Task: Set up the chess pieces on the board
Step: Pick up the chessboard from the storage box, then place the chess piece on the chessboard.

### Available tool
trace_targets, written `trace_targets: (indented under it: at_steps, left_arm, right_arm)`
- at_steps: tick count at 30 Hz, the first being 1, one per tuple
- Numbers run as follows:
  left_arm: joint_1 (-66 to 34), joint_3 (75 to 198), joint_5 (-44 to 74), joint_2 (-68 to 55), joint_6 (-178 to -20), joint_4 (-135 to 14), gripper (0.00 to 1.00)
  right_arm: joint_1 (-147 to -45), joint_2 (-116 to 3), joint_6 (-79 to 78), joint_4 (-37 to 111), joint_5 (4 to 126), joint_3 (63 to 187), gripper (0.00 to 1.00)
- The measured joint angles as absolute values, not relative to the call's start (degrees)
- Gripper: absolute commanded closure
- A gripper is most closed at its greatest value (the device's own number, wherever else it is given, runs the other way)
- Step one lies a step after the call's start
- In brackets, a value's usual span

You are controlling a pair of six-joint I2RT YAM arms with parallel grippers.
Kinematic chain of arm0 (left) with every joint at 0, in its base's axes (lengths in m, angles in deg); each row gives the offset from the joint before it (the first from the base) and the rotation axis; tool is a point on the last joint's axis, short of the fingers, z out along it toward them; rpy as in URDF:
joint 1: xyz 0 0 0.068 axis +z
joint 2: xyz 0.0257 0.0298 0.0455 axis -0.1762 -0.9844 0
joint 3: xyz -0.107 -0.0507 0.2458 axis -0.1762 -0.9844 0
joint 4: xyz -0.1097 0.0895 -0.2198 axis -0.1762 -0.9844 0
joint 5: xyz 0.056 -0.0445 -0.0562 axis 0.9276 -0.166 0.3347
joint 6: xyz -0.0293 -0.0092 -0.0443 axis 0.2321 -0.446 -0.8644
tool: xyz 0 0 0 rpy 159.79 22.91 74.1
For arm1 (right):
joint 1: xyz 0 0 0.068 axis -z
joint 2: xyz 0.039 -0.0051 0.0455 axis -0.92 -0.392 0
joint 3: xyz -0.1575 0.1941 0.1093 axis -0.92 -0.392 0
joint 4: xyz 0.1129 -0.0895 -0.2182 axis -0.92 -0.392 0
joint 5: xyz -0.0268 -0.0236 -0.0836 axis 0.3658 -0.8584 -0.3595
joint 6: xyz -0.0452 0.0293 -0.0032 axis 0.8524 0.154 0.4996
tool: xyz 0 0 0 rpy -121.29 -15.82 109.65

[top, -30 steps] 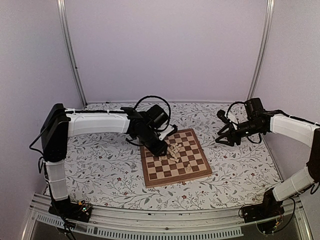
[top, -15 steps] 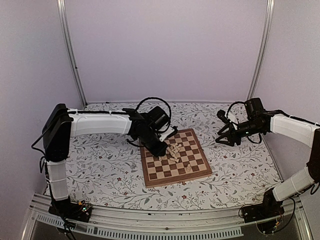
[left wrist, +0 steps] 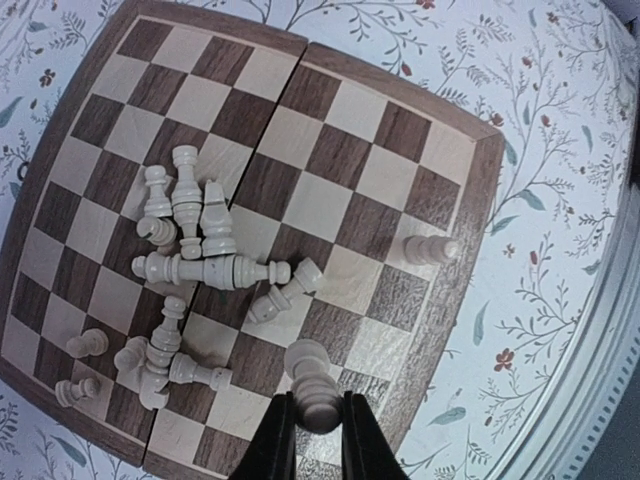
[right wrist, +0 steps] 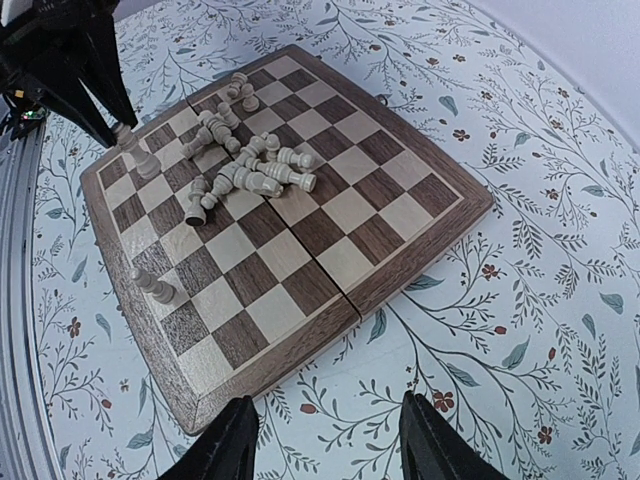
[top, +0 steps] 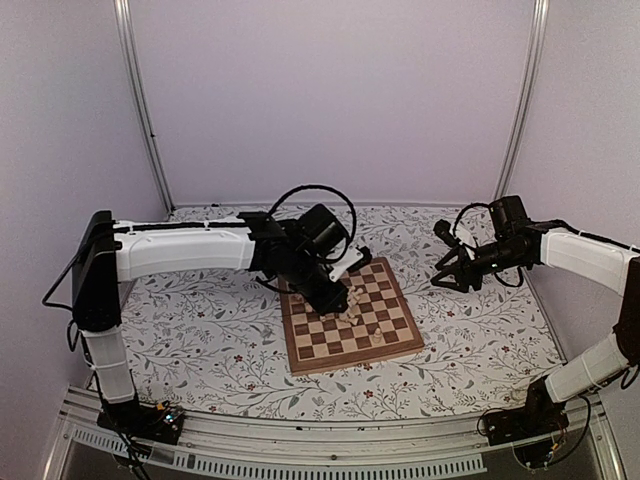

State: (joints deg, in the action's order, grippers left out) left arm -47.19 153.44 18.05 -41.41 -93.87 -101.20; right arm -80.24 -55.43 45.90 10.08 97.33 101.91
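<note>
The board (top: 345, 343) lies on the floral cloth, with a pile of cream chess pieces (left wrist: 205, 268) toppled near its middle. That pile also shows in the right wrist view as chess pieces (right wrist: 250, 175). My left gripper (left wrist: 312, 420) is shut on one cream piece (left wrist: 310, 380), held near the board's edge squares. One piece (left wrist: 430, 248) stands alone on an edge square. My right gripper (right wrist: 328, 400) hangs open over the cloth beside the board (right wrist: 330, 215), with nothing between its fingers.
Floral tablecloth (top: 200, 330) surrounds the board on all sides. Pale walls and two metal posts (top: 140, 110) close in the back. A rail (top: 320, 440) runs along the near edge. The left arm (right wrist: 60, 60) reaches over the board's far corner in the right wrist view.
My left gripper has shut on a cream piece and shifted slightly right over the board, its arm swinging along. The right arm has not moved.
</note>
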Motion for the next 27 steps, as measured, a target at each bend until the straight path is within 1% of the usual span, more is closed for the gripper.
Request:
trace_targets:
  at_steps: [13, 27]
  left_arm:
    - [-50.5, 152.7, 14.8, -40.5, -94.2, -102.7, 0.94]
    - [-51.5, 152.7, 14.9, -44.6, -93.4, -103.1, 0.94]
  right_arm:
    - [-80.2, -55.4, 45.9, 10.1, 97.3, 101.9, 0.48]
    - [-80.2, -55.5, 46.1, 10.1, 97.3, 101.9, 0.48]
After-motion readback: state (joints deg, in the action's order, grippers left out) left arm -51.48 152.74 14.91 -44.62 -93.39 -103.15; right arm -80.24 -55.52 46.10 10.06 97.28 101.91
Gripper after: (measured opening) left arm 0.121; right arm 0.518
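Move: The gripped chess piece is bound for the board's near row, about 5 cm back, 1 cm right and 8 cm below the left hand. Along that row the standing pawn is roughly 9 cm right, 2 cm back and 6 cm down from the hand. A lone lying piece is some 2 cm ahead and 2 cm right, the piece pile about 9 cm ahead and 4 cm right, both 7 cm down. From the right hand the spot lies around 10 cm back, 25 cm left, 10 cm below. Still pinched upright by its head, the chess piece is carried by the left hand about 4.5 cm back and slightly right, nearly level at first, towards the near row where the pawn stands. Then the hand stops going back and sinks straight down, ending some 3 cm lower, with the wrist turned about 5 degrees clockwise and the fingers keeping their hold. ##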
